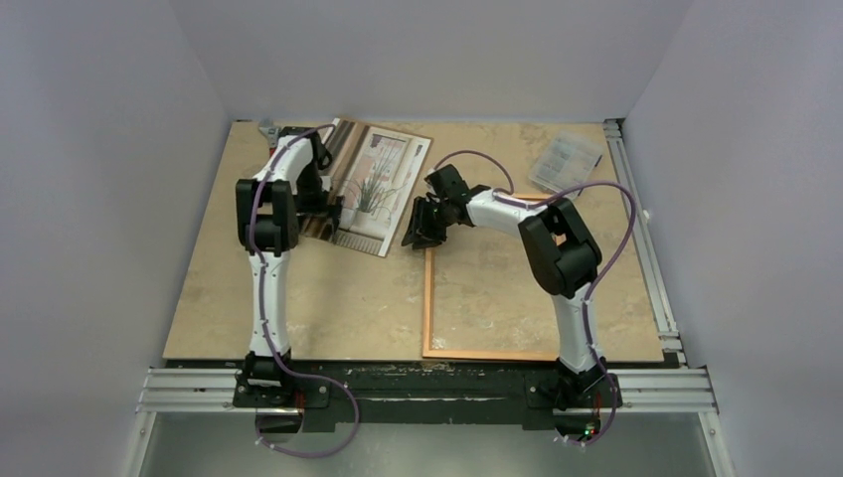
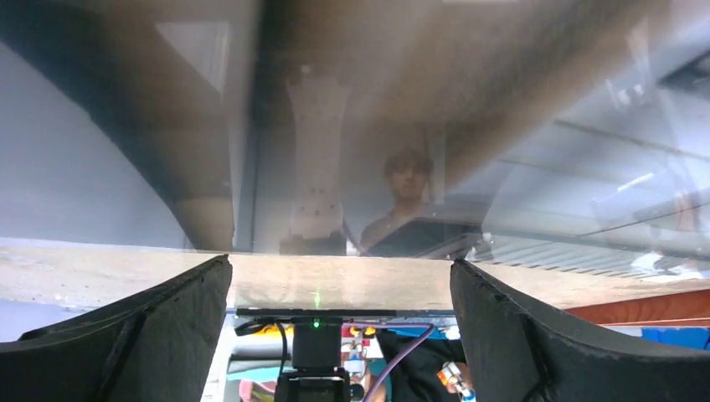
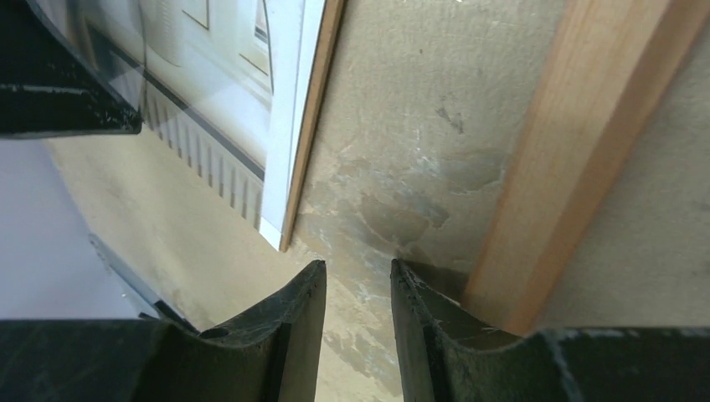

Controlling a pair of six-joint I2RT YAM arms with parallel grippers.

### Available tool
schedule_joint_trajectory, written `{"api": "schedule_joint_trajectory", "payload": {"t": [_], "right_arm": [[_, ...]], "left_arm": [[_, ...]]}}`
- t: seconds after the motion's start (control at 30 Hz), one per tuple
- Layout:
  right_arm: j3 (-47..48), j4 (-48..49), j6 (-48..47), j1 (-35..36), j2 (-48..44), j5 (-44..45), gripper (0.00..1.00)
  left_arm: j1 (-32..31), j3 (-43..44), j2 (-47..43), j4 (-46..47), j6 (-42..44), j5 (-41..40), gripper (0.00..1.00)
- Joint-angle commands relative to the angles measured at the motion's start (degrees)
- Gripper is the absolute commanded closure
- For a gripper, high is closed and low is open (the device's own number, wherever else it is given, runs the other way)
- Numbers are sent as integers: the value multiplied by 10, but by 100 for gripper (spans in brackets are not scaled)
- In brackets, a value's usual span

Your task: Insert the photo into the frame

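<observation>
The photo (image 1: pixel 376 187) lies tilted at the back left of the table, picture side up. Its left edge rests by my left gripper (image 1: pixel 326 215). In the left wrist view the glossy print (image 2: pixel 377 126) fills the upper part, its edge runs across the gap of my left gripper (image 2: pixel 339 264), and the jaws stand wide apart, not closed on it. The thin wooden frame (image 1: pixel 429 298) lies flat in front of the right arm. My right gripper (image 1: pixel 418 231) hovers between the photo's near corner (image 3: pixel 276 209) and the frame's border (image 3: pixel 578 142). Its jaws (image 3: pixel 358 268) are a narrow gap apart and empty.
A small clear plastic box (image 1: pixel 567 159) lies at the back right corner. Metal rails run along the right side (image 1: pixel 646 248) and the near edge (image 1: pixel 437 390) of the table. Grey walls close in the left, back and right.
</observation>
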Motion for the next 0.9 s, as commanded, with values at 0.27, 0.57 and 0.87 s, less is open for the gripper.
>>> {"api": "schedule_joint_trajectory", "payload": {"t": [0.27,0.57,0.87], "right_arm": [[143,-116,-129,39,-7,74,66],[318,-165,-170,100,86,162,66],[490,-196,-177,146,214,263,63]], "left_arm": [[-8,-114,-193,99,31,119,0],[19,-399,-644,323,-67,209,0],[24,-606,-919,477,-203,320,0]]}}
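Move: The photo's middle lies about 13 cm ahead and 14 cm to the left of the right hand, some 3 cm below it; the empty frame's middle is roughly 17 cm to that hand's right and 8 cm back. From the left hand, low over the photo's front-left part, the photo's middle is about 9 cm ahead, 9 cm to the right and 2 cm down, with the wrench some 18 cm ahead and 11 cm left. The left hand, fingers still wide open, backs off slightly and then climbs fast off the photo, nearly 30 cm up and some 12 cm back with a smaller shift to the right, its fingers swinging from straight down to pointing forward. The right hand leaves its place beside the frame's left bar and arcs about 12 cm left and a little forward over the photo's front-right part, rising and then dipping again while its fingertips swing forward some 25 degrees and its narrow finger gap is kept; contact with the photo can't be seen. ##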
